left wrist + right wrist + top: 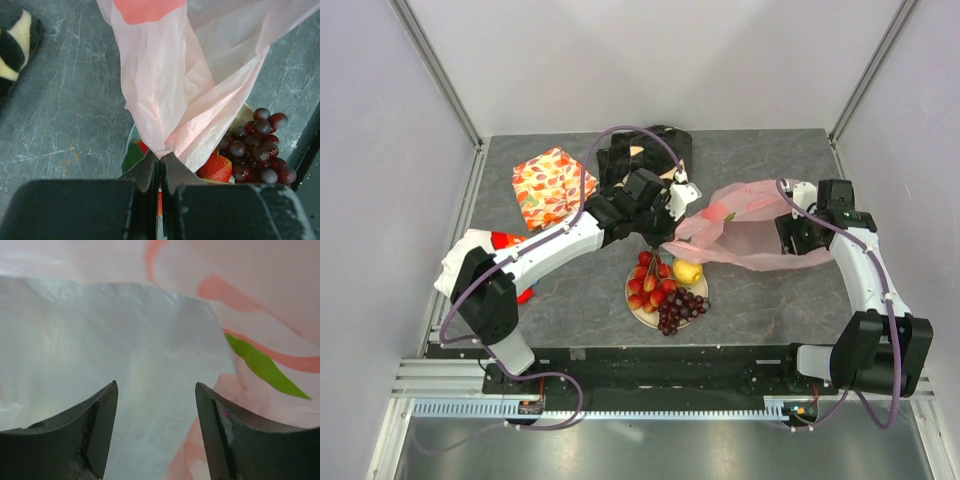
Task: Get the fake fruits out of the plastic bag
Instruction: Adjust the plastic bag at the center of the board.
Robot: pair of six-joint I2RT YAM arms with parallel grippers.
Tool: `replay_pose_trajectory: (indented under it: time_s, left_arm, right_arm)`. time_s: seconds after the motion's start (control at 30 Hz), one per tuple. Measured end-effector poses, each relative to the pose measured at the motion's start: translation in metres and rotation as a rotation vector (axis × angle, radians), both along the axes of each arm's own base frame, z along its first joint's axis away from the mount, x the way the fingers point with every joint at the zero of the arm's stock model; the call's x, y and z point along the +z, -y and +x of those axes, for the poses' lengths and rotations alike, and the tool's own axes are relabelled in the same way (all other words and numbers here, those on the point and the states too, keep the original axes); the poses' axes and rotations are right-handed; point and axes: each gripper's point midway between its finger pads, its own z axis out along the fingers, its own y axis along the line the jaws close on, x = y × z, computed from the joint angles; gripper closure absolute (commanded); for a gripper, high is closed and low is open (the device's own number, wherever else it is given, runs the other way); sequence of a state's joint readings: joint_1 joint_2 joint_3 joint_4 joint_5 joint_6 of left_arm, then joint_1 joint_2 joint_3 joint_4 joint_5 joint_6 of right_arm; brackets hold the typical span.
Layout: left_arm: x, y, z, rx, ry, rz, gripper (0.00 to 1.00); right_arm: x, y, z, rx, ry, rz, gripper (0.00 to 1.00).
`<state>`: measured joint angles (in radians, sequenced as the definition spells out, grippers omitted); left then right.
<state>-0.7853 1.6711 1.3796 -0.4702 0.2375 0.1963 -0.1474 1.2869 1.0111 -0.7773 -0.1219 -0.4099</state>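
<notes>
The fake fruits lie on a small plate [633, 306] at the front middle: red fruits [650, 283] [216, 167], a yellow lemon [687, 271] and a dark grape bunch [680, 310] [260, 150]. The pink plastic bag [745, 225] [170, 75] [150, 340] hangs stretched above and to the right of the plate. My left gripper [665, 238] [161, 157] is shut on a gathered corner of the bag, directly over the fruits. At the bag's right end, my right gripper [798, 237] [156, 387] has its fingers apart, with bag film filling the view close behind them.
An orange leaf-print cloth [552, 185] lies at the back left and a black patterned cloth [640, 150] [12, 40] behind the left arm. A red-and-blue cloth [510, 245] shows under the left arm. Walls enclose the table on three sides.
</notes>
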Motion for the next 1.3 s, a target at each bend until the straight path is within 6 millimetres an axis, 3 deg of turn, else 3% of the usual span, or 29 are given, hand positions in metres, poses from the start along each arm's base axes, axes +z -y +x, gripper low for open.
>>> replay_pose_trajectory:
  time_s: [0.17,0.33,0.43,0.53,0.73,0.9,1.0,1.1,1.17,1.3]
  left_arm:
    - [0.013,0.01,0.004,-0.011,0.023,-0.019,0.99]
    - [0.048,0.03,0.025,-0.007,0.095,-0.088,0.98]
    - [0.058,0.035,0.03,0.0,0.124,-0.103,0.99]
    - [0.055,0.036,0.031,0.001,0.123,-0.097,0.99]
    - [0.045,0.038,0.032,0.0,0.108,-0.081,0.98]
    - [0.041,0.038,0.034,0.002,0.102,-0.074,0.98]
    - [0.041,0.033,0.037,0.014,0.098,-0.068,0.98]
    - [0.042,0.026,0.044,0.033,0.098,-0.067,0.98]
    - [0.043,0.022,0.049,0.045,0.096,-0.066,0.98]
    - [0.04,0.018,0.044,0.008,0.059,-0.071,0.98]
  right_arm:
    - [-0.004,-0.025,0.01,0.056,-0.007,0.11,0.27]
    - [0.0,-0.05,0.057,0.139,0.022,0.185,0.28]
    - [-0.001,-0.069,0.08,0.178,0.032,0.212,0.29]
    - [-0.004,-0.083,0.104,0.161,0.032,0.244,0.3]
    - [-0.016,-0.086,0.162,0.03,0.043,0.283,0.3]
    - [-0.028,-0.095,0.187,0.012,0.039,0.285,0.3]
    - [-0.037,-0.094,0.189,0.009,0.023,0.256,0.3]
    - [-0.044,-0.085,0.179,-0.006,-0.009,0.22,0.3]
    - [-0.048,-0.074,0.161,-0.024,-0.035,0.2,0.3]
    - [-0.049,-0.046,0.094,-0.074,-0.11,0.161,0.3]
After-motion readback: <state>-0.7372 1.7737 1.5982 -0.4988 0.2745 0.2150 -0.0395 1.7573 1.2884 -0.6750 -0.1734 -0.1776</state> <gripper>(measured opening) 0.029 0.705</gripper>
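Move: My closed left hand already holds the plastic bag by its left corner. The bag's middle lies about 23 cm to this hand's right, 4 cm farther out and some 9 cm lower. The lemon on the plate is 8 cm back and 6 cm right of this hand, and the black plush cloth about 20 cm ahead and 4 cm left. From my open right hand, at the bag's mouth, the bag's middle lies 11 cm left, 4 cm ahead and 6 cm below. I swing my right hand, fingers still open, about 19 cm forward and half that to the left, through the bag's mouth towards its far side, rolling my left side up some 15 degrees. Then I draw back about 7 cm and a little right, sinking throughout most of the way. My left hand keeps its pinch on the corner, lifting it up, forward and right, then settling slightly and easing back left, for a net 5 cm forward and 4 cm up. ##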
